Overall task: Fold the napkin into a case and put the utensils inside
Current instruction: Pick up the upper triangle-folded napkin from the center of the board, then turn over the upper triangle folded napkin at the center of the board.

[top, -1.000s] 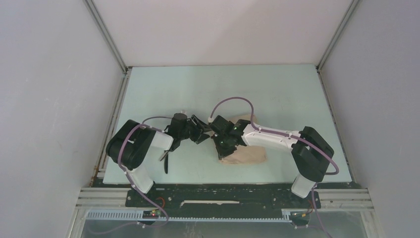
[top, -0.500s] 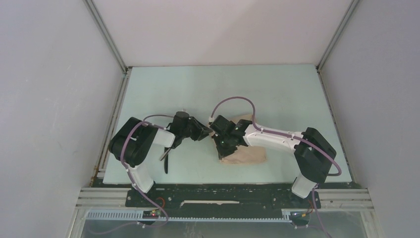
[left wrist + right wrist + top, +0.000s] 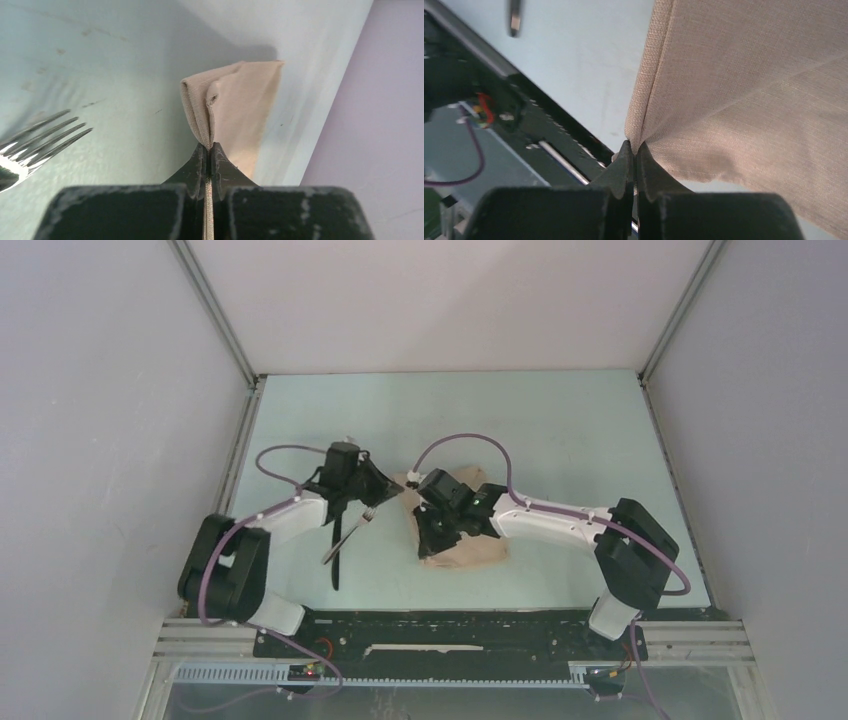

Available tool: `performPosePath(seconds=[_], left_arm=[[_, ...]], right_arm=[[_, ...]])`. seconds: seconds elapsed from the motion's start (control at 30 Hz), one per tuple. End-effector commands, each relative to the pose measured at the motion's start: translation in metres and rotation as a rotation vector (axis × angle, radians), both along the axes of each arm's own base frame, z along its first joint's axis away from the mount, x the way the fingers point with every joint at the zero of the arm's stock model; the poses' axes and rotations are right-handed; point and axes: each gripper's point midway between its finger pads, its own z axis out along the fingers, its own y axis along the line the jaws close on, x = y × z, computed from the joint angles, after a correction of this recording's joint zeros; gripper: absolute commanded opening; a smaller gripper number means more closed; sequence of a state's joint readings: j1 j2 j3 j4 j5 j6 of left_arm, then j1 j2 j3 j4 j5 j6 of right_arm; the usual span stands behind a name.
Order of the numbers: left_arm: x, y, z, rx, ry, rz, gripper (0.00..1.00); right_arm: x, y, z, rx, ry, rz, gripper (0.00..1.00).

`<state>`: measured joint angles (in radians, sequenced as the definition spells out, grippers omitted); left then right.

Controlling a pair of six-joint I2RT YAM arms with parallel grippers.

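The beige napkin [image 3: 470, 545] lies folded on the table right of centre, with its left edge lifted. My left gripper [image 3: 393, 486] is shut on the far-left corner, and in the left wrist view [image 3: 208, 148] a strip of cloth [image 3: 235, 100] runs between its closed jaws. My right gripper [image 3: 428, 530] is shut on the napkin's left edge, also seen in the right wrist view [image 3: 634, 149] with the cloth [image 3: 749, 90] spreading away from it. The silver fork [image 3: 352, 530] lies slanted left of the napkin, its tines [image 3: 47, 136] close to my left gripper. The black knife [image 3: 336, 565] lies beside it.
The pale green table [image 3: 560, 440] is walled by grey panels on three sides. A black rail [image 3: 450, 625] with the arm bases runs along the near edge and also shows as the dark rail [image 3: 524, 115] in the right wrist view. The right arm's purple cable [image 3: 470, 440] arches above the napkin.
My left gripper went from open to shut on the napkin's corner while its arm swung to the left. The napkin and my right gripper shifted a little to the left.
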<state>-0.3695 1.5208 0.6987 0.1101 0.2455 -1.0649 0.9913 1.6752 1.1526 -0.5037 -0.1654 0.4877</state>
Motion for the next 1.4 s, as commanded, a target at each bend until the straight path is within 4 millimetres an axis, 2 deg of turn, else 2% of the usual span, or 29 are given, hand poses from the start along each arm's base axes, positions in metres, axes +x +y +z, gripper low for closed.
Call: performPosePath(seconds=[0.0,0.1,0.17,0.23,0.3,0.37,0.47,0.53,0.63,0.73,0.83,0.97,1.03,1.07,1.17,1.27,1.3,1.37], left_arm=[[0.021,0.059,0.068,0.169,-0.139,0.112,0.0],[0.029,0.084,0.137,0.267,-0.283,0.169,0.0],[0.035,0.089,0.172,0.308,-0.352,0.187,0.0],[0.042,0.083,0.19,0.342,-0.382,0.17,0.0],[0.055,0.062,0.197,0.353,-0.396,0.129,0.0],[0.072,0.031,0.189,0.356,-0.378,0.059,0.0],[0.102,-0.021,0.151,0.369,-0.309,-0.039,0.0],[0.121,-0.058,0.14,0.391,-0.317,-0.088,0.0],[0.144,-0.101,0.116,0.422,-0.317,-0.146,0.0],[0.16,-0.134,0.096,0.451,-0.333,-0.183,0.0],[0.167,-0.165,0.081,0.427,-0.347,-0.237,0.0],[0.166,-0.196,0.072,0.406,-0.379,-0.315,0.01],[0.163,-0.206,0.071,0.403,-0.394,-0.346,0.1],[0.16,-0.21,0.074,0.395,-0.402,-0.365,0.16],[0.146,-0.214,0.096,0.377,-0.413,-0.413,0.44],[0.114,-0.207,0.13,0.338,-0.399,-0.49,0.68],[0.099,-0.203,0.14,0.314,-0.388,-0.517,0.72],[0.069,-0.194,0.146,0.286,-0.351,-0.567,0.75]], right_arm=[[-0.012,0.06,0.081,0.346,-0.005,0.138,0.0],[-0.018,0.086,0.129,0.532,0.018,0.229,0.0],[-0.012,0.089,0.159,0.641,0.01,0.251,0.0],[-0.004,0.077,0.166,0.694,0.027,0.23,0.0],[0.008,0.058,0.164,0.751,0.049,0.192,0.0],[0.02,0.034,0.146,0.777,0.091,0.144,0.0],[0.036,-0.009,0.097,0.79,0.173,0.062,0.0],[0.044,-0.041,0.061,0.799,0.248,0.005,0.0],[0.048,-0.079,0.014,0.766,0.327,-0.108,0.0],[0.05,-0.104,-0.008,0.753,0.363,-0.206,0.0],[0.051,-0.118,-0.023,0.72,0.385,-0.282,0.0],[0.052,-0.129,-0.037,0.664,0.388,-0.362,0.0],[0.055,-0.135,-0.041,0.634,0.379,-0.401,0.01],[0.056,-0.138,-0.042,0.619,0.372,-0.418,0.06],[0.057,-0.154,-0.04,0.499,0.329,-0.478,0.3],[0.049,-0.184,-0.035,0.313,0.262,-0.565,0.56],[0.049,-0.19,-0.029,0.308,0.236,-0.578,0.62],[0.055,-0.199,-0.018,0.34,0.204,-0.609,0.65]])
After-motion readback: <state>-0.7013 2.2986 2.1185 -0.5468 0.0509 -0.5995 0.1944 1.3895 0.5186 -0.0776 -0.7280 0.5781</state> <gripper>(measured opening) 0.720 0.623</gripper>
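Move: Both hands already pinch the napkin's left edge some 5 cm above the board. Its middle lies about 11 cm right of and 5 cm back from the left hand, and 6 cm right, 8 cm ahead of the right hand. The landing spots are about 20 cm right, 10 ahead of the left hand and 13 right, 7 ahead of the right. From the left hand, the fork lies 10 cm left, 9 back; the knife 13 left, 11 back. Swinging the held edge slightly left and high up (left hand some 20 cm, right about 14), both arms carry it over to the right and forward, then down onto the board, the right wrist rolling its left side up about 40 degrees. The fingers then open; the left hand rises off, the right draws back and further right. ##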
